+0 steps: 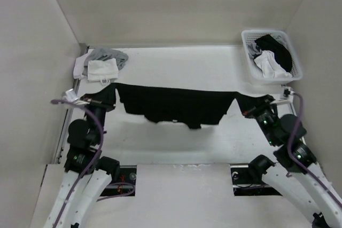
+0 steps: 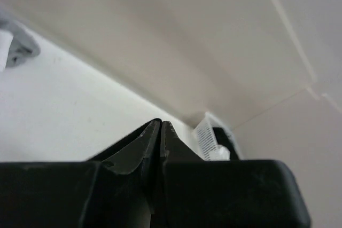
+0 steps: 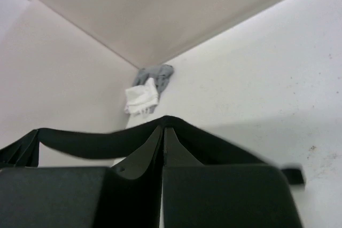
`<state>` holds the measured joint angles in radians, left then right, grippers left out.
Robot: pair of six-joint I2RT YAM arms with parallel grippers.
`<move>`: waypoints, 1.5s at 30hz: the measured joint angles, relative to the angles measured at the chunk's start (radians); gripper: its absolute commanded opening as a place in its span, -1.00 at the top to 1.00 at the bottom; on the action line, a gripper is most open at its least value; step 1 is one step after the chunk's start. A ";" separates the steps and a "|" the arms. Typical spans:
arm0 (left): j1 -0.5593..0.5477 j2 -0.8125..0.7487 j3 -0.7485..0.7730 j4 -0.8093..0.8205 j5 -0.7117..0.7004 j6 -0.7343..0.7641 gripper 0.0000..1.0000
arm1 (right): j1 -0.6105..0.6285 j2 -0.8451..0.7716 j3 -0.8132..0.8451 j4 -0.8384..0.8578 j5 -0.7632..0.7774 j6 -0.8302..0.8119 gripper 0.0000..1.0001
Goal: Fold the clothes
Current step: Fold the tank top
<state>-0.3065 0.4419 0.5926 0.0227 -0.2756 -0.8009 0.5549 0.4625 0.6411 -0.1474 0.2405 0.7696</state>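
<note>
The black shirt (image 1: 176, 105) hangs stretched between my two grippers above the white table, its lower edge sagging towards the near side. At the shirt's left end, my left gripper (image 1: 111, 100) is shut on the corner. In the left wrist view its jaws (image 2: 161, 123) are pressed together and the fabric between them cannot be made out. My right gripper (image 1: 248, 109) holds the right end. The right wrist view shows a band of black fabric (image 3: 80, 145) draped over the closed fingertips of that gripper (image 3: 163, 128).
A white basket (image 1: 251, 62) holding a black-and-white bundle (image 1: 272, 57) stands at the back right. A small white cloth (image 1: 101, 70) and a grey garment (image 1: 109, 55) lie in the back left corner. Walls enclose the table on three sides.
</note>
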 measured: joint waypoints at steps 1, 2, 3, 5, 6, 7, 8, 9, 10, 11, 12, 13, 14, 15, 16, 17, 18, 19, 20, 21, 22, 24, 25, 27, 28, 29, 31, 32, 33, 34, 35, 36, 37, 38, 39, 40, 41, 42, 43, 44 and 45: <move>-0.013 -0.057 0.032 -0.052 -0.014 0.010 1.00 | 0.030 -0.049 0.041 -0.064 0.026 -0.007 0.98; -0.025 -0.104 0.064 -0.100 -0.028 0.017 1.00 | 0.061 -0.084 0.081 -0.119 0.051 -0.011 0.98; -0.035 -0.140 0.093 -0.140 -0.039 0.022 1.00 | 0.090 -0.106 0.115 -0.165 0.072 -0.013 0.98; -0.048 -0.180 0.132 -0.201 -0.057 0.027 1.00 | 0.152 -0.134 0.177 -0.243 0.113 -0.014 0.97; -0.051 -0.190 0.142 -0.229 -0.063 0.029 1.00 | 0.182 -0.141 0.201 -0.273 0.133 -0.014 0.97; -0.054 -0.193 0.143 -0.251 -0.067 0.029 1.00 | 0.208 -0.142 0.215 -0.295 0.149 -0.014 0.96; -0.055 -0.192 0.142 -0.277 -0.070 0.032 0.99 | 0.227 -0.140 0.219 -0.307 0.162 -0.016 0.96; -0.055 -0.186 0.134 -0.300 -0.072 0.034 0.99 | 0.243 -0.131 0.219 -0.320 0.176 -0.018 0.96; -0.055 -0.179 0.123 -0.312 -0.075 0.036 0.99 | 0.251 -0.115 0.213 -0.323 0.185 -0.021 0.96; -0.054 -0.164 0.106 -0.319 -0.078 0.038 0.99 | 0.251 -0.089 0.199 -0.315 0.191 -0.027 0.96; -0.053 -0.143 0.085 -0.318 -0.081 0.040 0.99 | 0.242 -0.055 0.180 -0.301 0.191 -0.034 0.96; -0.050 -0.113 0.062 -0.307 -0.084 0.044 0.98 | 0.219 -0.004 0.153 -0.276 0.181 -0.041 0.96; -0.044 -0.074 0.039 -0.291 -0.084 0.047 0.98 | 0.184 0.053 0.126 -0.245 0.162 -0.046 0.96; -0.035 -0.018 0.012 -0.264 -0.086 0.052 0.98 | 0.135 0.124 0.095 -0.207 0.134 -0.053 0.96; -0.024 0.053 -0.012 -0.231 -0.088 0.056 0.98 | 0.085 0.199 0.068 -0.169 0.098 -0.058 0.96; -0.014 0.127 -0.031 -0.197 -0.087 0.058 0.98 | 0.021 0.282 0.041 -0.123 0.051 -0.060 0.96; -0.001 0.217 -0.044 -0.157 -0.087 0.062 0.98 | -0.039 0.371 0.023 -0.076 0.003 -0.058 0.96; 0.011 0.313 -0.050 -0.111 -0.087 0.063 0.98 | -0.098 0.463 0.014 -0.034 -0.040 -0.058 0.96; 0.023 0.402 -0.050 -0.066 -0.086 0.062 0.98 | -0.142 0.545 0.014 0.004 -0.076 -0.056 0.96; 0.033 0.503 -0.048 -0.010 -0.084 0.061 0.98 | -0.185 0.634 0.020 0.049 -0.112 -0.056 0.96; 0.043 0.602 -0.040 0.038 -0.083 0.061 0.98 | -0.217 0.715 0.037 0.077 -0.142 -0.057 0.96; 0.058 0.782 -0.001 0.105 -0.081 0.060 0.98 | -0.265 0.866 0.105 0.119 -0.194 -0.059 0.96; 0.064 0.853 0.029 0.126 -0.079 0.060 0.98 | -0.285 0.939 0.155 0.136 -0.219 -0.059 0.96; 0.081 0.982 0.115 0.167 -0.072 0.060 0.98 | -0.315 1.049 0.260 0.167 -0.260 -0.059 0.96; 0.090 1.029 0.163 0.184 -0.067 0.060 0.98 | -0.328 1.091 0.311 0.180 -0.279 -0.059 0.96; 0.100 1.065 0.207 0.200 -0.060 0.060 0.98 | -0.338 1.120 0.353 0.189 -0.292 -0.059 0.96; 0.114 1.096 0.267 0.234 -0.046 0.060 0.97 | -0.356 1.152 0.415 0.214 -0.315 -0.059 0.95; 0.120 1.097 0.282 0.252 -0.038 0.059 0.96 | -0.359 1.154 0.426 0.224 -0.321 -0.059 0.95; 0.124 1.089 0.285 0.277 -0.032 0.057 0.96 | -0.364 1.149 0.429 0.237 -0.326 -0.060 0.95; 0.125 1.078 0.283 0.287 -0.029 0.054 0.96 | -0.366 1.140 0.423 0.243 -0.328 -0.060 0.95; 0.126 1.061 0.269 0.300 -0.025 0.050 0.96 | -0.365 1.126 0.406 0.253 -0.328 -0.059 0.95; 0.126 1.035 0.244 0.313 -0.022 0.045 0.96 | -0.365 1.106 0.378 0.265 -0.330 -0.059 0.95; 0.126 1.006 0.214 0.322 -0.019 0.040 0.96 | -0.365 1.080 0.339 0.275 -0.331 -0.057 0.95; 0.125 0.972 0.175 0.332 -0.016 0.034 0.95 | -0.365 1.053 0.296 0.285 -0.332 -0.054 0.95; 0.125 0.936 0.132 0.340 -0.010 0.027 0.95 | -0.364 1.024 0.253 0.290 -0.332 -0.047 0.95; 0.125 0.901 0.090 0.345 -0.002 0.020 0.95 | -0.364 0.994 0.205 0.293 -0.334 -0.041 0.95; 0.126 0.871 0.053 0.348 0.003 0.013 0.95 | -0.364 0.963 0.158 0.298 -0.335 -0.035 0.95; 0.130 0.838 0.013 0.350 0.013 0.006 0.95 | -0.364 0.933 0.116 0.300 -0.335 -0.029 0.95; 0.134 0.803 -0.029 0.349 0.022 0.000 0.95 | -0.364 0.901 0.071 0.303 -0.335 -0.024 0.95; 0.138 0.772 -0.064 0.348 0.029 -0.005 0.95 | -0.364 0.867 0.030 0.306 -0.334 -0.020 0.95; 0.143 0.736 -0.100 0.345 0.036 -0.009 0.95 | -0.364 0.834 -0.005 0.305 -0.334 -0.015 0.95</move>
<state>-0.1638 1.1782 0.4931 0.3679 -0.2398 -0.8101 0.1909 1.2961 0.6365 0.1574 -0.0933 0.7547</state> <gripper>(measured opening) 0.026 0.024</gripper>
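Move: Both grippers hold the black tank top's two end corners high in the air. The clear mid-table patch for laying it is about 13 cm ahead, 17 cm right and 31 cm below the left hand; from the right hand it is some 15 cm ahead, 16 cm left, 29 cm below. The white cloth lies roughly 28 cm ahead and 16 cm left of the left hand, the basket about 37 cm ahead and 26 cm right of the right. Bring both grippers back and up some 5 cm, then swing them together forward and down, about 25 cm each way, over the mid-table patch with the wrists tipping down some 35 degrees. Let them rise slightly at the far end, then draw back about 9 cm while lowering again. Keep both corners pinched. ##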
